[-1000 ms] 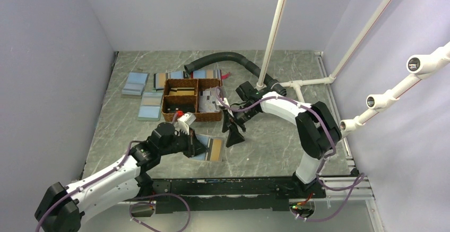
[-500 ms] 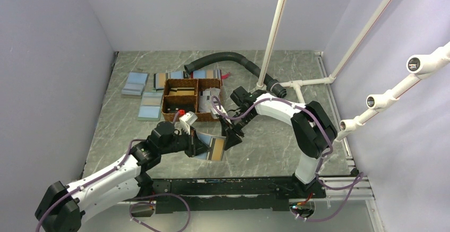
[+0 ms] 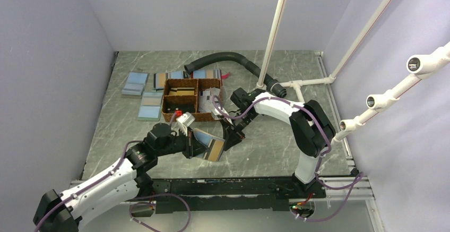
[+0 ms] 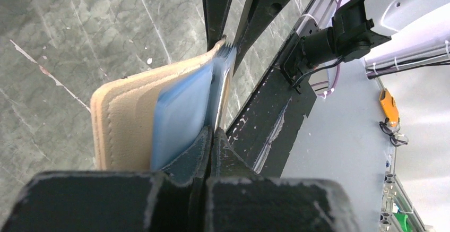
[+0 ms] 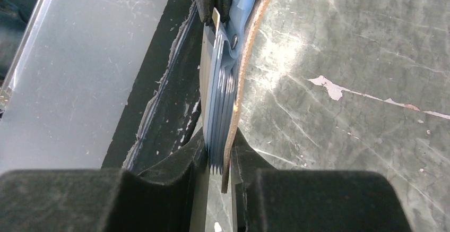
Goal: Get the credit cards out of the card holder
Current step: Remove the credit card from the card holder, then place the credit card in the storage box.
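The card holder (image 3: pixel 210 146) is held open and tilted above the table near its front edge. In the left wrist view I see its tan leather face (image 4: pixel 124 128) and a light blue inner panel (image 4: pixel 180 110). My left gripper (image 3: pixel 193 146) is shut on the holder's left part, jaws pressed together (image 4: pixel 212 136). My right gripper (image 3: pixel 229 136) is shut on the opposite end. Its jaws (image 5: pixel 219 155) squeeze the tan flap (image 5: pixel 240 91) together with a stack of several thin blue pocket layers (image 5: pixel 216 110) edge-on.
A brown woven basket (image 3: pixel 185 101) stands just behind the holder. Light blue flat rectangles (image 3: pixel 136 83) lie at the back left. A black hose (image 3: pixel 223 58) curves across the back, and white pipes (image 3: pixel 275 33) rise on the right. A black rail (image 3: pixel 239 187) runs along the near edge.
My right gripper moved left from beside the basket to the holder's right end and closed on it. The left arm tilted the holder a little.
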{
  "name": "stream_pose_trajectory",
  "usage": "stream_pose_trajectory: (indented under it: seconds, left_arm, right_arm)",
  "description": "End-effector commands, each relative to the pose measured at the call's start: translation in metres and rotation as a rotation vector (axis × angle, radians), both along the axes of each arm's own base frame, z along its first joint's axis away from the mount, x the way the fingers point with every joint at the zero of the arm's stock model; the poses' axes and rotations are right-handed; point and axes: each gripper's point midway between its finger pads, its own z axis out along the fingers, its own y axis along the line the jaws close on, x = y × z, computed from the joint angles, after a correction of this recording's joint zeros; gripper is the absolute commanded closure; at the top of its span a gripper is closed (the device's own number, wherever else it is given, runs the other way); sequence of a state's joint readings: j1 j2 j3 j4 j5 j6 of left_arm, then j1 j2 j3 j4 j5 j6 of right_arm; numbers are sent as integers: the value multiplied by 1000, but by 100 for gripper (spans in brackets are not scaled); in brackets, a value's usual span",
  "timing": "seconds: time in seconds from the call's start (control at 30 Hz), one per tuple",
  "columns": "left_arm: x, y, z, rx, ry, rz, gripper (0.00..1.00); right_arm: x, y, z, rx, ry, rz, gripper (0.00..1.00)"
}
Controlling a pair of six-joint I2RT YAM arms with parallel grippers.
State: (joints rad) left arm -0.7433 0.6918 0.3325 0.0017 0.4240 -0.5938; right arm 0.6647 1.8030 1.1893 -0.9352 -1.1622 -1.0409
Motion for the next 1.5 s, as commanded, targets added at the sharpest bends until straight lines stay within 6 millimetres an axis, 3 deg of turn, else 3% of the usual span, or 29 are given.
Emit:
stream_pose_trajectory:
  seconds: [0.0, 0.37, 0.57, 0.8, 0.93, 1.1, 1.23, 1.33, 1.47]
  left_arm:
    - [6, 3, 23, -13, -55, 24, 100]
    - [2, 13, 27, 27, -57, 37, 100]
    - [9, 29, 41, 0, -35, 161, 100]
    - [20, 53, 43, -30, 43, 353, 100]
    - [53, 74, 62, -112, 50, 588, 100]
    - [103, 86, 83, -203, 145, 792, 100]
    - [157, 97, 83, -292, 273, 898, 100]
    - [204, 118, 89, -425, 340, 957, 100]
    - [258, 144, 98, -460, 332, 1057, 100]
  right_arm:
    - [3, 0, 5, 20, -15, 15, 100]
    - [2, -9, -13, -66, 9, 5, 100]
    - [2, -24, -25, -141, 66, -8, 100]
    - [2, -34, -41, -233, 101, -21, 100]
    - [5, -35, -46, -274, 114, -24, 100]
    - [7, -36, -49, -298, 119, -17, 100]
    - [8, -37, -52, -315, 116, -13, 100]
    - [10, -38, -53, -323, 111, -14, 100]
    - [11, -38, -54, -327, 109, -14, 100]
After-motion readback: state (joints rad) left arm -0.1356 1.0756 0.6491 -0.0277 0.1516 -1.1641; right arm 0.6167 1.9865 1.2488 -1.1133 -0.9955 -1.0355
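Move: The left fingers already pinch the gold card's edge, its middle some 4 cm to their right; from this hand the basket's gold-card compartment lies about 27 cm ahead, 12 cm left and 11 cm down, the black-card compartment about 21 cm ahead and 12 cm left, the silver-card one some 23 cm ahead and straight in line. The right fingers grip the holder's right end; from them the gold card's middle is about 4 cm left, level. The left hand, keeping its pinch on the gold card, draws it left and up out of the sleeve by some 5 cm, then sweeps about 20 cm forward and on to the left over the basket's left half, wrist swinging counter-clockwise some 60 degrees and tipping down. Meanwhile the right hand keeps its grip on the holder's end and takes it about 5 cm down towards the table and 4 cm right, away from the left hand, rolling slightly. ##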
